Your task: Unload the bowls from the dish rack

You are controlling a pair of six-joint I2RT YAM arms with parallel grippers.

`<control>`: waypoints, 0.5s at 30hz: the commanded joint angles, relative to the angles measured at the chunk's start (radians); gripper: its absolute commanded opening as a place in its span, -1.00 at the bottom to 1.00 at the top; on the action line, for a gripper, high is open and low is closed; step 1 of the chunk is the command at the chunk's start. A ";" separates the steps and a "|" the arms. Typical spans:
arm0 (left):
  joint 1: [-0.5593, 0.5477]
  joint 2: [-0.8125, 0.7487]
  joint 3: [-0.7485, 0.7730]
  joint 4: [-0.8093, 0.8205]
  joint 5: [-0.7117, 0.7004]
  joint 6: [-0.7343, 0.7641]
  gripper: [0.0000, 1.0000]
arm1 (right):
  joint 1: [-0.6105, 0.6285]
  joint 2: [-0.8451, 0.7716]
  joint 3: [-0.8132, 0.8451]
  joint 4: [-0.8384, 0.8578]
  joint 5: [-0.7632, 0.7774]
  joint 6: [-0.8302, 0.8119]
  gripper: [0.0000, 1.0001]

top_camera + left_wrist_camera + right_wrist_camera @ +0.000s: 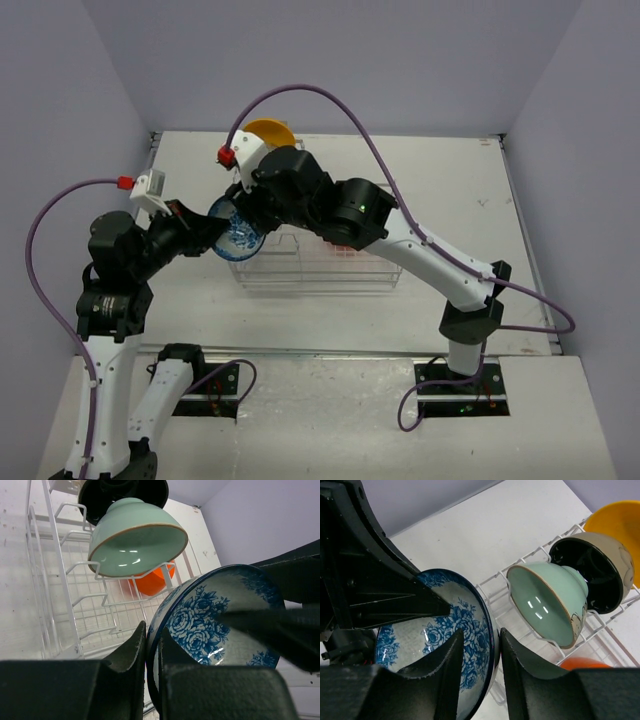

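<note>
The blue-and-white bowl (pixel 238 232) (pixel 220 615) (pixel 440 630) hangs at the left end of the dish rack (pixel 320 265) (pixel 65 595) (pixel 505 587), between both arms. My left gripper (pixel 213 232) (pixel 152 635) is shut on its rim. My right gripper (pixel 246 212) (pixel 481 632) straddles the opposite rim, its jaws open with a gap on each side. In the rack's slots stand the mint bowl (pixel 135 550) (pixel 545 600) and the black bowl (pixel 100 495) (pixel 592 575). Further along are the yellow bowl (pixel 270 132) (pixel 617 530) and the orange-red bowl (pixel 152 582) (pixel 582 664).
The rack sits mid-table under the right arm (pixel 400 230). White tabletop (pixel 450 180) stretches right and behind the rack, with grey walls around it. Purple cables (pixel 330 95) arch above both arms.
</note>
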 commanded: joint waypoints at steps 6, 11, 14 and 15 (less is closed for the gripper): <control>0.001 -0.013 0.005 0.144 -0.002 -0.063 -1.00 | 0.041 -0.046 0.034 -0.057 -0.079 -0.010 0.23; 0.001 -0.012 0.002 0.149 -0.020 -0.058 -1.00 | 0.053 -0.069 0.060 -0.068 -0.044 -0.018 0.57; 0.001 -0.009 0.018 0.140 -0.036 -0.043 -1.00 | 0.058 -0.115 0.066 -0.062 0.007 -0.018 0.59; 0.001 -0.007 0.027 0.131 -0.056 -0.031 -1.00 | 0.058 -0.134 0.061 -0.054 0.036 -0.018 0.62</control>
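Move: The left hand already holds the blue-and-white bowl by its near rim, the bowl's middle some 6 cm to its right and about level. From the right hand, its fingers already part-open at the far rim, that middle is about 4 cm back. The green bowl in the rack is about 8 cm ahead and 3 cm right of the right hand, the black bowl 15 cm ahead and 3 cm right, both some 12 cm lower. Right fingers open wide around the blue-and-white bowl's rim, drifting back about 2.5 cm; left keeps its pinch. ##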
